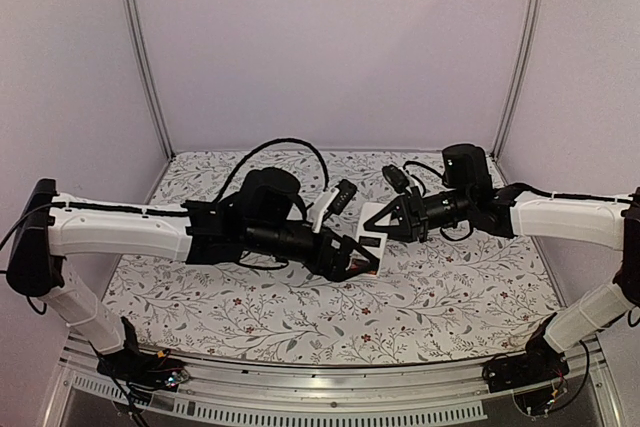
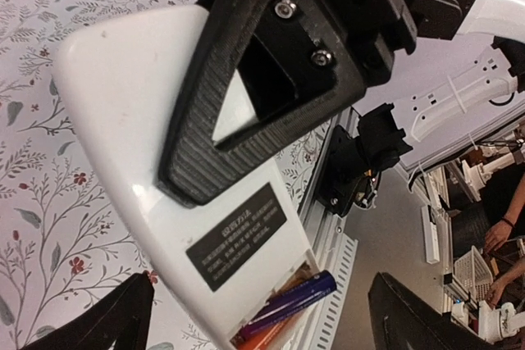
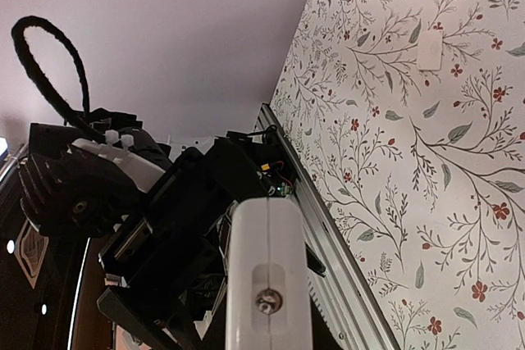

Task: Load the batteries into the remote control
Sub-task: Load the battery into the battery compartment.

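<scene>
The remote control is held in the air over the middle of the table, with my right gripper shut on it. In the left wrist view its white back with a dark printed label faces the camera, and a black right finger presses on it. A dark battery lies slanted in the open recess with one end sticking out. An orange-red battery lies beneath it. My left gripper is open, its fingers standing wide on either side of the recess end and touching nothing. The right wrist view shows the remote's end edge.
A small thin white cover piece lies flat on the flowered tablecloth. The metal rail runs along the table's near edge. Purple walls and corner posts close the workspace. Cables loop above the left arm.
</scene>
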You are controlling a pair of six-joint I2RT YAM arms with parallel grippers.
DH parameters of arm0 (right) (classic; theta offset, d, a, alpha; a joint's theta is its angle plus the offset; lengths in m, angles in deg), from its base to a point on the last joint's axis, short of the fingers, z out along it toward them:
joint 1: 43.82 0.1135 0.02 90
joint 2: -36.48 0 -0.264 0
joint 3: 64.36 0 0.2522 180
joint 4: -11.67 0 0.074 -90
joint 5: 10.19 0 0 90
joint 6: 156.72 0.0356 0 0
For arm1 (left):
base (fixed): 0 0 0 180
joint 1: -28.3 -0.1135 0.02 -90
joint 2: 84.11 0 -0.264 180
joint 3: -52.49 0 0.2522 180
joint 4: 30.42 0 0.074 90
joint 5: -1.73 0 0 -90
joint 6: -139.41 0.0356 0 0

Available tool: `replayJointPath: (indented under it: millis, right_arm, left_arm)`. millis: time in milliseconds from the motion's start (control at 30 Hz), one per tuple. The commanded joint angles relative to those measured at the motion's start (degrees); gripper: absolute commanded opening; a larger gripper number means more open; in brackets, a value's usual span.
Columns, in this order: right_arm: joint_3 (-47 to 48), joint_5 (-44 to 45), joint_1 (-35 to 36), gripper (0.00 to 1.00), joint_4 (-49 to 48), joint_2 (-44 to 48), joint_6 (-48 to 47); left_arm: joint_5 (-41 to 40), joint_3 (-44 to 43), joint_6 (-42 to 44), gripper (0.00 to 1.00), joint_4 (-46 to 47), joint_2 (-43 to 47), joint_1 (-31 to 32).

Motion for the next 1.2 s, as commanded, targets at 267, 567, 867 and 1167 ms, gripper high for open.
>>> replayJointPath:
  millis: [267, 567, 867, 1167]
  right_arm:
    - [0.2, 1.6, -0.1, 0.00, -0.9, -0.6, 0.7]
    - [0.2, 1.7, -0.1, 0.00, -0.9, -0.6, 0.6]
    - [0.2, 1.1, -0.1, 0.00, -1.1, -0.2, 0.4]
    - [0.0, -0.3, -0.1, 0.00, -2.3, 1.2, 0.5]
  left_arm:
    - [1.1, -4.3, 0.4, 0.87, -1.0, -2.8, 1.4]
    - [1.4, -4.5, 0.8, 0.78, -1.5, -3.4, 1.5]
    - [1.3, -4.6, 1.0, 0.62, -1.8, -3.6, 1.4]
    - [2.3, -4.0, 0.5, 0.46, -0.7, -3.6, 0.8]
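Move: The dark battery lies askew in the compartment at the near end of the remote, with one end sticking out. It is barely 1 cm back from the left hand, 2 cm to its right and 1 cm lower, between its open fingers. The orange battery sits beside it, about 2 cm back, 1 cm right and 2 cm below that hand; the black label is 1 cm ahead, 2 cm right and level. From the right hand, which holds the remote, the dark battery is some 6 cm back, 2 cm left and 2 cm down. The left hand edges about 1 cm right towards the dark battery, rising slightly, then sinks some 1.5 cm beside the remote's battery end while its fingers close from nearly wide open to about half, one on each side of the remote, the nearer-to-base finger coming onto the dark battery's protruding end to squeeze it in across the width. The right hand stays in place and keeps its pinch on the remote, holding it still against this, and neither wrist turns noticeably. ##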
